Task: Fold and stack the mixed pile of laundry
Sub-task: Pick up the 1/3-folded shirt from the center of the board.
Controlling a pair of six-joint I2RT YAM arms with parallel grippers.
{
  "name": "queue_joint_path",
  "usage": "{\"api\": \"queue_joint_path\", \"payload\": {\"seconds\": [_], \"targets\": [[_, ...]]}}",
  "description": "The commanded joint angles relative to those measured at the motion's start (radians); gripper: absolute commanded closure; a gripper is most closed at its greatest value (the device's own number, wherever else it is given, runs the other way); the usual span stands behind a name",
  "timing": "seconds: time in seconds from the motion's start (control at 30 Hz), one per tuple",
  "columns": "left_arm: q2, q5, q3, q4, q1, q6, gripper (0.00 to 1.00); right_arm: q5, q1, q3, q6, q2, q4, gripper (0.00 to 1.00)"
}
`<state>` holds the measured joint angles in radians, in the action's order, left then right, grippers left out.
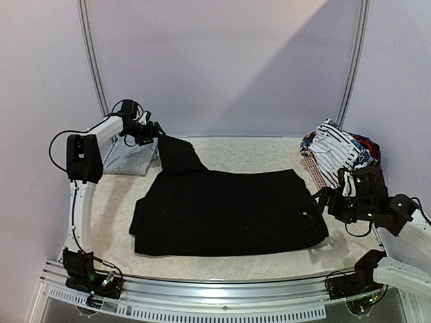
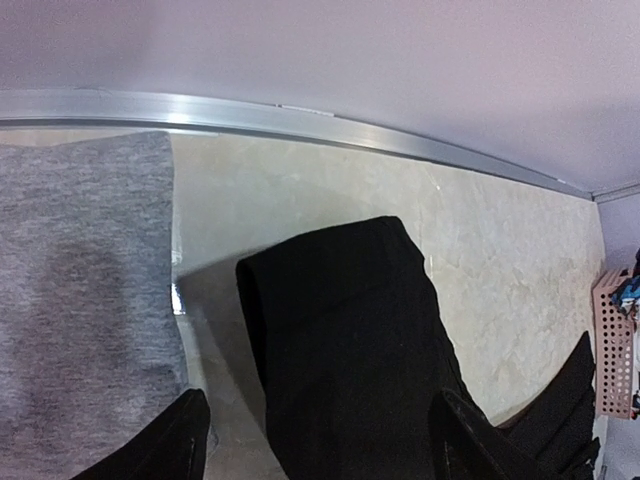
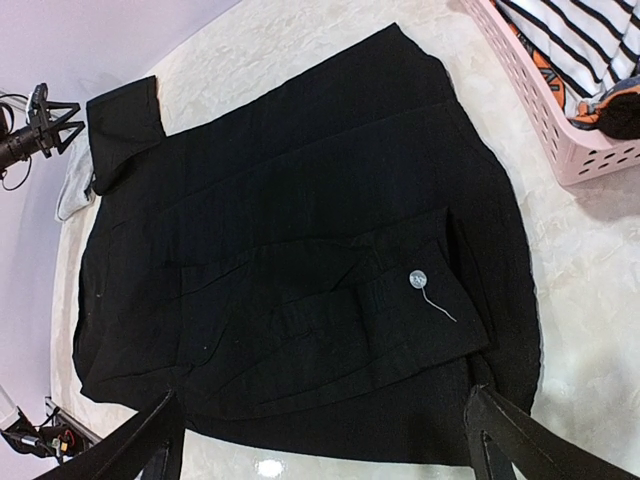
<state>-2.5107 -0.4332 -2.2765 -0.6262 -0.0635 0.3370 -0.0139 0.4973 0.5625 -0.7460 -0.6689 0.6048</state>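
The large black shirt lies spread flat across the middle of the table, with one sleeve reaching to the back left. My left gripper (image 2: 320, 450) hovers over that sleeve, open, with the cloth lying between its fingers but not pinched. A folded light grey garment (image 1: 128, 158) lies just left of it. My right gripper (image 3: 330, 450) stands open over the shirt's folded sleeve near the white button (image 3: 418, 279), holding nothing. The rest of the laundry pile, topped by a white black-striped piece (image 1: 340, 148), sits in the basket.
A pink perforated basket (image 1: 313, 171) stands at the right edge of the table, close beside my right arm. A metal rail (image 2: 300, 120) runs along the back wall. Bare table (image 1: 256, 155) shows behind the shirt.
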Motion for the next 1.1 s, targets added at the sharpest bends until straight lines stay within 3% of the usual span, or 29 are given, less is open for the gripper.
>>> {"api": "queue_joint_path", "payload": {"seconds": [0.0, 0.13, 0.4, 0.5, 0.63, 0.7, 0.8, 0.87, 0.93, 1.07], "targets": [[-0.042, -0.093, -0.032, -0.001, 0.007, 0.017, 0.25, -0.001, 0.003, -0.012, 0.0, 0.011, 0.033, 0.02], [-0.054, -0.173, -0.036, 0.042, -0.004, 0.04, 0.33, 0.0, 0.003, -0.013, -0.003, 0.011, 0.038, 0.02], [-0.059, -0.169, -0.042, 0.032, -0.02, 0.039, 0.46, 0.003, 0.003, -0.013, -0.008, 0.031, 0.055, 0.02], [-0.065, -0.174, -0.041, 0.043, -0.025, 0.046, 0.59, 0.002, 0.003, -0.019, -0.009, 0.042, 0.059, 0.02], [-0.081, -0.165, -0.051, 0.048, -0.037, 0.051, 0.66, -0.002, 0.002, -0.024, -0.012, 0.053, 0.064, 0.02], [-0.091, -0.151, -0.063, 0.042, -0.039, 0.046, 0.63, -0.007, 0.003, -0.027, -0.012, 0.058, 0.067, 0.02], [-0.098, -0.115, -0.078, 0.028, -0.038, 0.039, 0.48, -0.011, 0.003, -0.038, -0.015, 0.069, 0.065, 0.02], [-0.11, -0.107, -0.091, 0.03, -0.038, 0.041, 0.49, -0.016, 0.002, -0.044, -0.015, 0.075, 0.06, 0.02], [-0.129, -0.112, -0.119, 0.024, -0.037, 0.043, 0.56, -0.02, 0.002, -0.046, -0.016, 0.075, 0.054, 0.02], [-0.15, -0.125, -0.147, 0.028, -0.038, 0.049, 0.91, -0.018, 0.003, -0.044, -0.012, 0.065, 0.042, 0.02]]}}
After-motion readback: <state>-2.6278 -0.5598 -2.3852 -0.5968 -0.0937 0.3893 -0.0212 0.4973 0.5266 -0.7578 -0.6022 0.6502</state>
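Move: The black shirt's sleeve, standing partly off the board, lies about 6 cm to the left hand's right, roughly level with it fore-and-aft and some 5 cm below. The folded grey shirt is about 9 cm left, 6 cm back and 7 cm down; the black shirt's main body centres some 27 cm right and 33 cm back of this hand. From the right hand, the sleeve is about 40 cm forward, 53 cm left and 11 cm lower. The black sleeve's left edge, near the cuff corner, is met by the left fingers as the hand slides about 4 cm right, away from the grey shirt, rolling its left side down by less than 10 degrees. The half-open fingers draw in, part slightly as the hand sinks 1.5 cm, then close much further on the cloth. ##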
